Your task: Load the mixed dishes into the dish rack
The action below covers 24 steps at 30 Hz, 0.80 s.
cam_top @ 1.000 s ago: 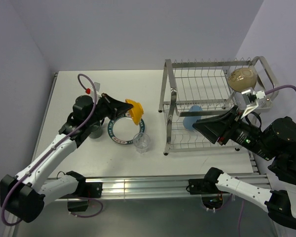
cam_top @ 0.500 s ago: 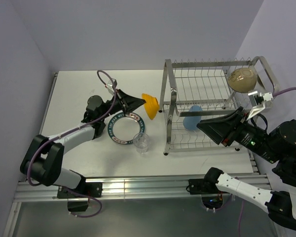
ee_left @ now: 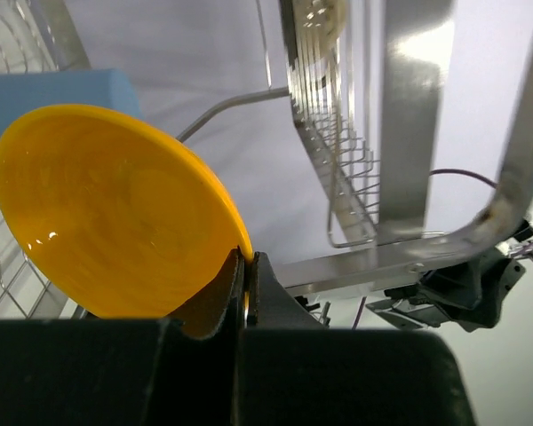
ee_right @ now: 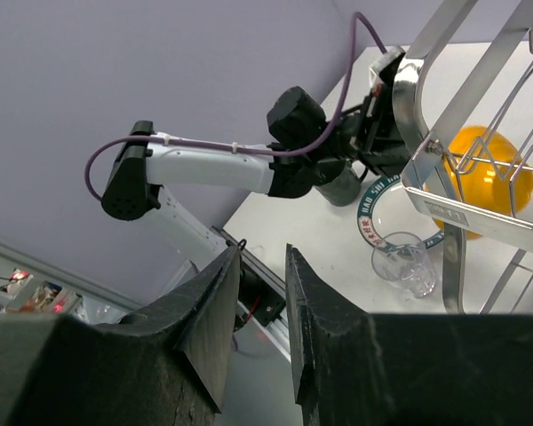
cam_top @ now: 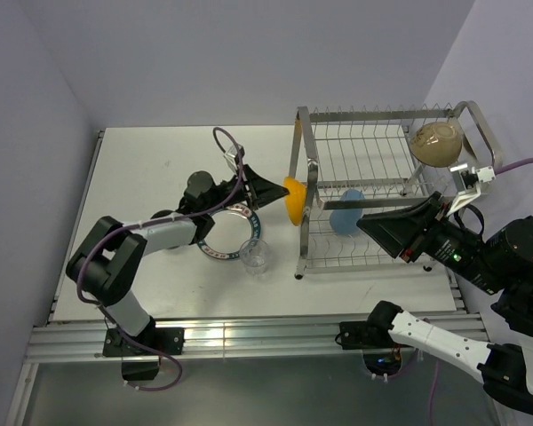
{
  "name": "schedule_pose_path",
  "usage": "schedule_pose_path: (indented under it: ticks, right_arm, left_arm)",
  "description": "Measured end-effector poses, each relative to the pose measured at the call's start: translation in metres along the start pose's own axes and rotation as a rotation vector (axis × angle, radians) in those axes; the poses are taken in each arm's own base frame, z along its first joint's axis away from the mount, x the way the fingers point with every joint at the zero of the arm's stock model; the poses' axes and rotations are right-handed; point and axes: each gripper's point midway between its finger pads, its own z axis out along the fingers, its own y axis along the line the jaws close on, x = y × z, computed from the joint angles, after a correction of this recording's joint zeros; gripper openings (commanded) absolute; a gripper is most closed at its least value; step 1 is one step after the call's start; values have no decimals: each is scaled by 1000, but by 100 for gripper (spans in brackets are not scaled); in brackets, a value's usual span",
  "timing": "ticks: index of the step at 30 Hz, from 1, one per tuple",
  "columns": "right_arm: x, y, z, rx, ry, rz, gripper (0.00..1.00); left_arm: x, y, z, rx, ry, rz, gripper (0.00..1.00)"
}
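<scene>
My left gripper (cam_top: 282,189) is shut on the rim of the small orange bowl (cam_top: 294,201), held on edge right at the left end posts of the dish rack (cam_top: 384,133). In the left wrist view the fingertips pinch the bowl (ee_left: 115,213) by its rim, with the rack frame (ee_left: 407,133) just beyond. The beige bowl (cam_top: 436,142) sits on the rack's upper tier. The light blue tumbler (cam_top: 346,211) lies on the lower tier. The clear glass (cam_top: 255,256) and the teal-rimmed plate (cam_top: 215,238) are on the table. My right gripper (cam_top: 366,227) hovers open and empty over the rack's front.
The left arm stretches across the table over the plate. In the right wrist view a dark cup shape (ee_right: 345,189) shows under that arm, near the plate (ee_right: 371,217) and the glass (ee_right: 405,266). Walls close in at the left and behind.
The left arm has swung right, carrying the orange bowl from above the plate to the rack's left end. The right gripper's jaws have narrowed a little; that arm has barely moved.
</scene>
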Motion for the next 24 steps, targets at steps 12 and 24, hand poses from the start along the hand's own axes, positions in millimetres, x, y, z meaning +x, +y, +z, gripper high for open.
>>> schedule_pose_path:
  ticks: [12,24]
  right_arm:
    - [-2,0,-6,-3,-16,0,33]
    - [-4,-4,-7,17,-29,1,31]
  left_arm:
    - [31,26,32,-55,46,-61,0]
    - [47,61,46,-143,75,-151,0]
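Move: The left hand holds the yellow bowl by its rim, just outside the rack's left end. The empty spot on the lower tier lies about 11 cm to its right, 16 cm below and about 1 cm back. The blue cup lies beyond that spot, 18 cm right of the hand, 4 cm ahead and 15 cm down; the clear glass is 7 cm left, 6 cm back and 24 cm down. From the right hand the spot is some 17 cm straight ahead and 35 cm below. Still pinching the orange-yellow bowl by its rim, the left hand carries it about 6.5 cm to the right, past the rack's left side frame into the gap between the tiers and towards the blue cup, easing back a couple of centimetres. The hand also sinks about 6 cm, more than half of that near the end as the sideways travel slows, and rolls some 10 degrees with its far side going down, its fingers staying shut. ##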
